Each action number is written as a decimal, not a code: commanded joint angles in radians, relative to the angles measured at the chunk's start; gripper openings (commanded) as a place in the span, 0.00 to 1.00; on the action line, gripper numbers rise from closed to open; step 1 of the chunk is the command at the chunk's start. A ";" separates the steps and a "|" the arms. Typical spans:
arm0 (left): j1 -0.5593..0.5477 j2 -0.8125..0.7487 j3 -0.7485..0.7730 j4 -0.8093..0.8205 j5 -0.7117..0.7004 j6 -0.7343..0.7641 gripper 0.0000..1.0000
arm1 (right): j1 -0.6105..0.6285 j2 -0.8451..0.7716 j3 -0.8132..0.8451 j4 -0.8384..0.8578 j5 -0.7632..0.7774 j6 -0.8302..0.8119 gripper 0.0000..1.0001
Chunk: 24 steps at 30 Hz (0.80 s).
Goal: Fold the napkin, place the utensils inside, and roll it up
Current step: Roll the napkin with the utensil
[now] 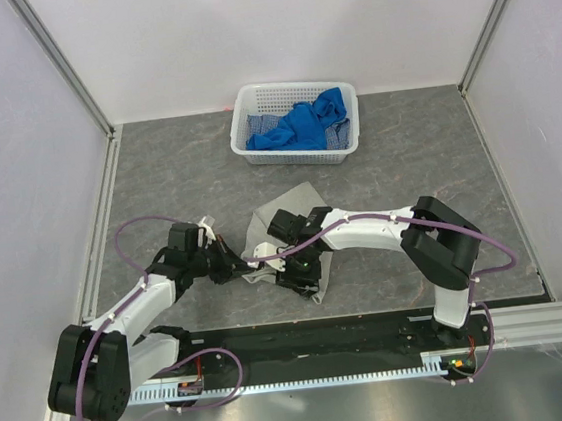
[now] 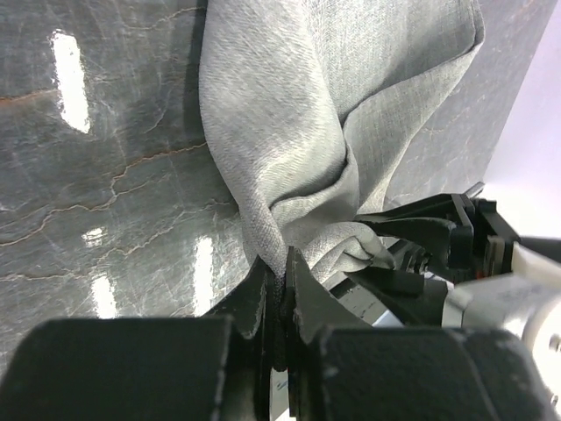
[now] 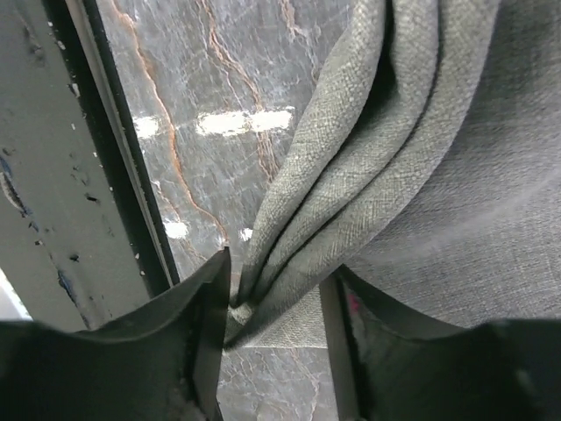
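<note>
The grey-beige napkin (image 1: 296,209) lies bunched on the table near the front, partly under my right arm. My left gripper (image 1: 248,267) is shut on a pinched fold of the napkin's edge, seen in the left wrist view (image 2: 282,270) with the napkin (image 2: 351,96) rising from the jaws. My right gripper (image 1: 302,271) is open, its jaws standing on either side of a bundle of napkin folds (image 3: 412,149) in the right wrist view (image 3: 276,303). The right gripper also shows in the left wrist view (image 2: 421,232), touching the cloth. The fork is out of view.
A white basket (image 1: 250,103) with bright blue cloths (image 1: 304,123) stands at the back centre. A black rail (image 1: 374,326) runs along the table's front edge, close to both grippers. White walls enclose the left, right and back sides.
</note>
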<state>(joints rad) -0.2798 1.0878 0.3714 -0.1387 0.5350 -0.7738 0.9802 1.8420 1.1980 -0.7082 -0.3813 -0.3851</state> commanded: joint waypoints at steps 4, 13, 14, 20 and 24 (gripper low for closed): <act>0.036 0.055 0.054 0.030 0.098 -0.009 0.02 | 0.043 -0.117 0.008 0.071 0.218 0.081 0.69; 0.077 0.066 0.064 0.017 0.149 -0.004 0.02 | 0.106 -0.231 -0.049 0.281 0.355 0.179 0.79; 0.080 0.067 0.066 0.019 0.157 -0.004 0.02 | 0.113 -0.228 -0.055 0.294 0.349 0.187 0.80; 0.100 0.080 0.073 0.018 0.177 0.005 0.02 | 0.153 -0.162 -0.072 0.391 0.403 0.221 0.82; 0.111 0.080 0.069 0.013 0.181 0.010 0.02 | 0.179 -0.141 -0.086 0.438 0.421 0.248 0.83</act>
<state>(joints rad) -0.1814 1.1671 0.4107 -0.1326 0.6758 -0.7731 1.1324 1.6798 1.1309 -0.3649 -0.0067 -0.1844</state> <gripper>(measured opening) 0.060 0.820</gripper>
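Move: The napkin's rolled edge slants between the grippers; its middle, where the right hand goes next, is about 7 cm left of that hand, 4 cm ahead and 1 cm lower. The roll's left end, pinched by the left gripper, is some 14 cm left and 7 cm ahead of the right hand; the flat napkin spreads roughly 12 cm ahead and 2 cm left. From the left hand, the roll's middle is about 7 cm right, 3 cm back and 3 cm below. The roll's near right end comes free of the right fingers as they spread from half to wide open. That hand rises about 7 cm, arcs left and forward along the roll towards its middle, then sinks a little, its fingertips swinging some 25 degrees forward. The left gripper keeps its pinch on the other end, easing barely a centimetre up and forward. ##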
